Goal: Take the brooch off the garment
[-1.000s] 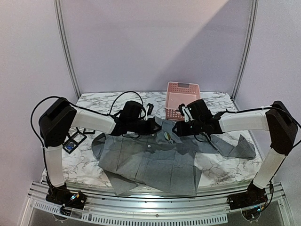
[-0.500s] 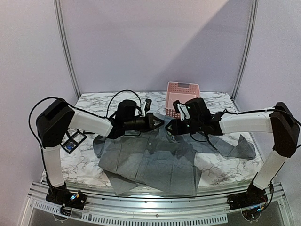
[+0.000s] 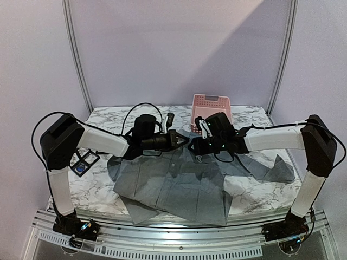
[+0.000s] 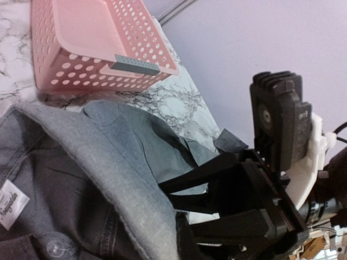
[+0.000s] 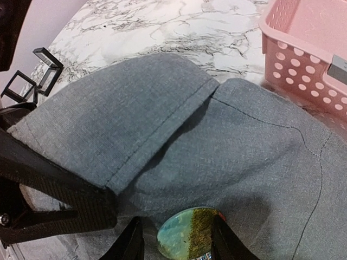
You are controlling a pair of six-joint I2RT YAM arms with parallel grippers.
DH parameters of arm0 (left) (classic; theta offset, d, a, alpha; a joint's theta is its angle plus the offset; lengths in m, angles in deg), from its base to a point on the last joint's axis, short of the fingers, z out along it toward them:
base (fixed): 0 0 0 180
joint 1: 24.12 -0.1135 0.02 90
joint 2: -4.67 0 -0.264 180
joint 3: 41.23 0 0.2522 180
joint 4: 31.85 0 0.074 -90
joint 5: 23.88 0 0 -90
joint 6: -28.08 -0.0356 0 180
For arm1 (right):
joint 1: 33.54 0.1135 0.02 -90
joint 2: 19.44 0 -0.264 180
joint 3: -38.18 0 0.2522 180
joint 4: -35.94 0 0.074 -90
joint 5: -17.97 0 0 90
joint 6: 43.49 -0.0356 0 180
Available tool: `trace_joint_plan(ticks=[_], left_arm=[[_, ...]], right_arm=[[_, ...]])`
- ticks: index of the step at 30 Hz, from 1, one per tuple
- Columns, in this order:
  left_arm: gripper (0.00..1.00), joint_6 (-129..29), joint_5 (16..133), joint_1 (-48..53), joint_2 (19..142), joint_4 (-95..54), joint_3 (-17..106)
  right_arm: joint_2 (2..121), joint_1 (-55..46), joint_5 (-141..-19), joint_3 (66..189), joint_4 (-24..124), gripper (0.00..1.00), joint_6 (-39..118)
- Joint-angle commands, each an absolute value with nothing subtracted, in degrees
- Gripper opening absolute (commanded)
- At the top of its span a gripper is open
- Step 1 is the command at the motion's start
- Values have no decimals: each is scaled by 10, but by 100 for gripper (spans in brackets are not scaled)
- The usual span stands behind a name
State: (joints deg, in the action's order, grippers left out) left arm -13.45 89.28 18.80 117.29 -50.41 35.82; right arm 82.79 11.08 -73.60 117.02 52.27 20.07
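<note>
The grey garment (image 3: pixel 173 184) lies spread over the marble table, collar toward the back. My left gripper (image 3: pixel 181 140) is shut on the collar flap (image 5: pixel 108 124) and holds it raised; in the left wrist view its black fingers (image 4: pixel 217 173) pinch the cloth edge (image 4: pixel 130 184). The brooch (image 5: pixel 190 234) is a round disc, blue-green and olive, sitting on the cloth just below the collar. My right gripper (image 5: pixel 176 239) is open and straddles the brooch, one finger on each side, with a small gap on the left. From the top view the right gripper (image 3: pixel 196 147) hides the brooch.
A pink perforated basket (image 3: pixel 210 111) stands behind the collar, close to both grippers (image 5: pixel 309 54). Small black square frames (image 3: pixel 84 161) lie on the marble at the left. A garment sleeve (image 3: pixel 271 170) stretches to the right.
The left gripper has lifted the collar and held it. The right gripper has moved left over the brooch and its jaws have narrowed slightly around it.
</note>
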Motion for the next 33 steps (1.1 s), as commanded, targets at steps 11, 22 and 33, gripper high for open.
trace_joint_plan(ticks=[11,22,33], left_arm=[[0,-139,894,181,1140,-518,349],[0,-139,889,181,1140,-517,348],[0,-136,892,181,1142,-516,348]], right_arm=[[867,144,-593,1226,592,36,203],[863,146,-556,1232,605,27,174],[862,146,-568,1233,592,15,155]])
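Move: The brooch sits on the garment almost between the right hand's open fingertips, level with them fore and aft, about 1 cm to their right and some 2 cm below. The collar edge, still pinched in the left hand, is roughly 3 cm ahead of the right hand, 2 cm left and 4 cm higher. The pink basket stands about 22 cm farther out and 11 cm right, some 6 cm lower. From the left hand the brooch lies about 3 cm back, 4 cm right and 5 cm below. The brooch is closed in on by the right hand, which eases about 1.5 cm forward and swings clockwise some 10 degrees, its left side dipping about as much. It first drifts slightly left, then goes about 1.5 cm right, the fingers narrowing around the disc from under half open to nearly shut, one tip coming against its edge. The left hand keeps its pinch on the collar, almost still. ##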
